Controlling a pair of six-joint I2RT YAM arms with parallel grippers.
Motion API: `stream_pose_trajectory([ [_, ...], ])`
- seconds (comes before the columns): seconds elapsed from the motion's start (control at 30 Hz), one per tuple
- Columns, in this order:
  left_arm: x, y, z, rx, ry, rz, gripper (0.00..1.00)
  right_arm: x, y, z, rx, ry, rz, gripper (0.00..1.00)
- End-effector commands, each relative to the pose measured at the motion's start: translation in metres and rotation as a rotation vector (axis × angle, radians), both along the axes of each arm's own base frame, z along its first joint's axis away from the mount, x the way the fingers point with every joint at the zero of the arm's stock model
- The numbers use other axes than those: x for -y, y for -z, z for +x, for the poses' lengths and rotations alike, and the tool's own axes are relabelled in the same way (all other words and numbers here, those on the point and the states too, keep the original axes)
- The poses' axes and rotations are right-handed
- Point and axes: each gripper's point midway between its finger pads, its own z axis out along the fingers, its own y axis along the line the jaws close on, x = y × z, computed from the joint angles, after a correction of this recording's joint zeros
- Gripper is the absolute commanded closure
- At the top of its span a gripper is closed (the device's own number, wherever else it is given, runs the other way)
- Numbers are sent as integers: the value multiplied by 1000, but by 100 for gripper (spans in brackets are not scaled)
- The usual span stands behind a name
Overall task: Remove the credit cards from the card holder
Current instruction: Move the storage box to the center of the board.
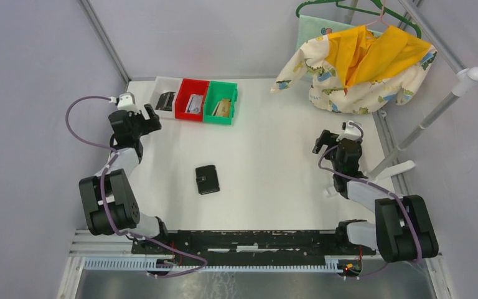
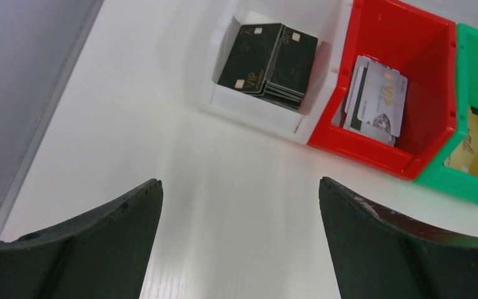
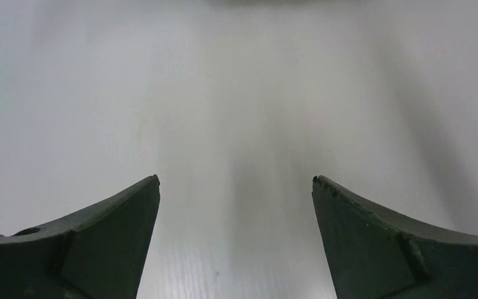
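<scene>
The card holder (image 1: 207,179), a small black wallet, lies folded shut on the white table between the two arms. Credit cards lie in three bins at the back left: black ones (image 2: 267,59) in the white bin, silvery-grey ones (image 2: 379,99) in the red bin, a tan-gold one (image 2: 473,146) in the green bin. My left gripper (image 2: 239,180) hovers open over bare table just short of the white bin (image 1: 162,93). My right gripper (image 3: 235,177) is open above bare table at the right, also seen from above (image 1: 319,142). Neither holds anything.
The red bin (image 1: 187,87) and green bin (image 1: 227,118) stand side by side next to the white one. A child's patterned and yellow garment (image 1: 361,62) hangs on a pink hanger at the back right. A white stand (image 1: 423,124) leans by the right table edge.
</scene>
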Motion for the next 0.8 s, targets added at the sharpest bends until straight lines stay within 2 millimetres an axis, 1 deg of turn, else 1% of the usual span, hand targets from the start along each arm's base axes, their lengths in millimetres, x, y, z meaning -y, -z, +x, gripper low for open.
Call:
stream_pose_trajectory([
  [0.0,24,-7,-13,-103,105,-55,0,-34,29,-5,-183,-27,369,4],
  [0.03,23,-6,-15,-137,103,-55,0,-53,26,1,-208,-116,353,6],
  [0.07,22,-8,-15,-155,103,-51,0,-63,33,1,-268,-133,313,6],
  [0.1,20,-9,-15,-173,97,-48,0,-68,28,7,-271,-113,239,6],
  [0.13,18,-8,-16,-194,93,-50,0,-76,25,7,-272,-117,182,5],
  [0.17,18,-7,-16,-209,95,-55,0,-89,19,8,-257,-133,133,5],
  [0.2,17,-7,-17,-218,97,-58,0,-97,13,10,-243,-130,97,5],
  [0.23,17,-8,-17,-222,100,-63,0,-109,12,10,-249,-141,69,4],
  [0.27,18,-7,-18,-230,106,-67,0,-120,7,14,-246,-157,52,4],
  [0.3,19,-7,-18,-239,113,-70,0,-134,8,16,-264,-188,35,4],
  [0.37,22,-5,-20,-260,129,-79,0,-161,3,24,-267,-238,5,4],
  [0.4,24,-4,-21,-270,140,-84,0,-176,-5,28,-244,-272,-9,3],
  [0.47,28,-2,-24,-291,162,-97,0,-205,-12,38,-217,-323,-35,3],
  [0.5,33,-1,-26,-295,187,-109,0,-219,-20,45,-200,-338,-42,2],
  [0.53,39,1,-29,-298,212,-120,0,-231,-19,52,-211,-353,-54,2],
  [0.57,45,3,-31,-300,238,-127,0,-247,-25,61,-206,-371,-52,2],
  [0.6,52,5,-34,-305,262,-126,0,-258,-23,68,-224,-382,-62,2],
  [0.67,69,14,-41,-336,330,-76,0,-287,-26,87,-230,-413,-73,2],
  [0.7,75,18,-44,-353,356,-54,0,-297,-28,95,-225,-420,-79,3],
  [0.77,83,25,-50,-383,389,-29,0,-317,-35,111,-199,-435,-79,5],
])
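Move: The storage box is three joined trays. Its nearest one for the right hand, the green tray, lies some 40 cm left, 22 cm ahead and 8 cm lower. The red tray is about 11 cm left of the green one, and the card holder some 44 cm left and 8 cm back of that hand. From the left hand, the red tray is about 15 cm ahead, 13 cm right, 12 cm lower; the white tray is almost straight ahead. Leftward and fast, the open right hand sweeps some 30 cm towards the green tray's near right corner, first dipping over 4 cm and regaining that height, and reaching about 8 cm forward mostly late on. It swings about 25 degrees counter-clockwise and tips down. The open left hand shifts about 5 cm right and 4 cm back in front of the trays, tipping down some 20 degrees. ##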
